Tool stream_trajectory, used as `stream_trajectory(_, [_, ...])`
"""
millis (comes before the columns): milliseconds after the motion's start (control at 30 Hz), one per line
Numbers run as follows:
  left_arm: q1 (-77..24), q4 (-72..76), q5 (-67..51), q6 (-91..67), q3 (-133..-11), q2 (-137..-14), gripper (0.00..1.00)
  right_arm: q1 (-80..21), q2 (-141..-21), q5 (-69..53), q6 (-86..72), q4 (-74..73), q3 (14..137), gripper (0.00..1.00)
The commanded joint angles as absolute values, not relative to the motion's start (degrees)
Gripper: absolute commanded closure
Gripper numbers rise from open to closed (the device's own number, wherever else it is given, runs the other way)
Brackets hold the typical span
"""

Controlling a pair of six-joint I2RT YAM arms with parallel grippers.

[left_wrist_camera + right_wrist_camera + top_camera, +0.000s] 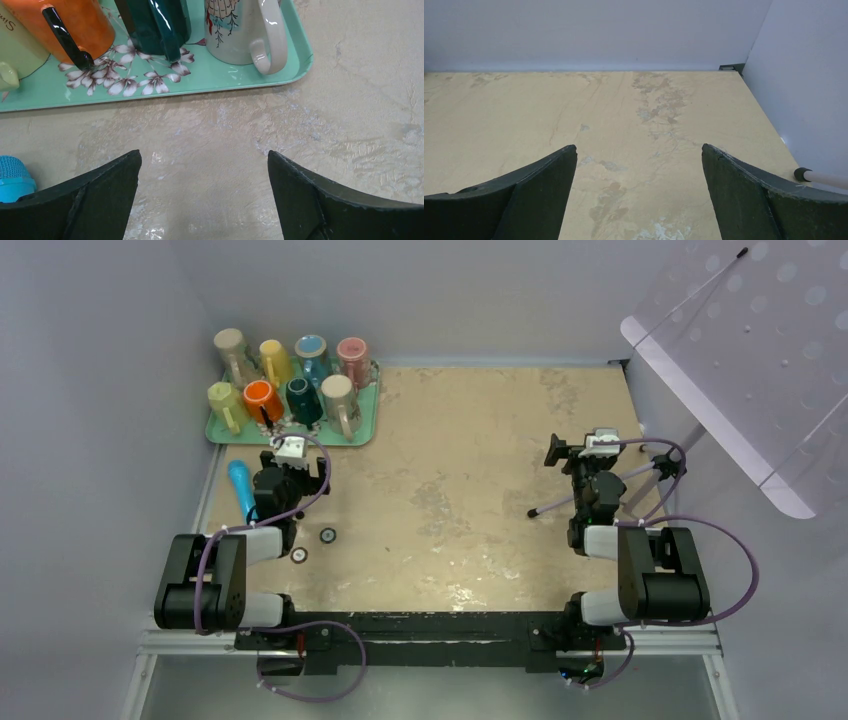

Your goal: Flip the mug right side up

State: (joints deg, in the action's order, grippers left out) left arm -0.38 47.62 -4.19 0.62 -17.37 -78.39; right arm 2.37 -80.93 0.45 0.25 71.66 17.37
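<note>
A bright blue object (241,486) lies on its side on the table, left of my left gripper (285,452); only its ribbed end shows at the left edge of the left wrist view (12,176). My left gripper (205,165) is open and empty, low over bare table just short of the green floral tray (200,82). My right gripper (597,452) is open and empty at the right of the table, facing the back wall (639,157).
The tray (362,430) at the back left holds several mugs, among them an orange one (60,25), a dark green one (160,22) and a cream one (240,30). Two small round discs (327,535) lie near the left arm. A white tripod rod (570,502) stands by the right arm.
</note>
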Motion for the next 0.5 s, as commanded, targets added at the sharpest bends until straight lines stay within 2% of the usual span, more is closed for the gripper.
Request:
stream_trajectory(0, [-0.1, 52.2, -4.2, -0.3, -18.3, -77.5, 0.00, 2.5, -79.1, -0.9, 2.0, 75.9, 17.5, 0.01])
stream_trajectory(133, [-0.1, 51.9, -4.3, -0.3, -18.5, -77.6, 0.00, 2.2, -74.3, -5.0, 3.8, 71.5, 17.4, 0.02])
stream_trajectory(267, [-0.1, 50.4, -2.0, -0.6, -19.0, -76.1, 0.00, 2.0, -68.7, -6.5, 2.5, 61.0, 19.8, 0.02])
stream_trajectory(367, [0.0, 28.3, 3.0, -3.4, -31.9, -73.1, 0.00, 0.9, -65.3, -8.7, -0.3, 53.4, 21.8, 0.02])
stream_trajectory(400, [-0.1, 19.4, 1.4, -2.4, -37.0, -73.5, 0.01, -0.8, -64.1, -8.4, 1.6, 51.9, 21.9, 0.02])
stream_trajectory(467, [0.0, 2.1, -6.1, -0.3, -46.8, -74.7, 0.10, -4.3, -61.4, -6.7, 3.9, 48.8, 22.5, 0.02])
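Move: The dark green mug, the one nearest my left hand's line, stands about 18 cm ahead, some 3 cm to the left and 4 cm below. On the same front row of the tray, the orange mug stands about 10 cm to the left of it and the grey mug some 9 cm to its right. From my right hand the dark green mug lies roughly 62 cm to the left, 15 cm ahead and 13 cm lower. My left hand holds still at first, then sets off up and forward towards the tray of mugs, about 3 cm up and 2 cm out, tipping down some 5 degrees, fingers wide and empty. Meanwhile I lift my right hand roughly 5 cm, swing it 3 cm left towards the tray side and turn it about 8 degrees counter-clockwise, also open. ##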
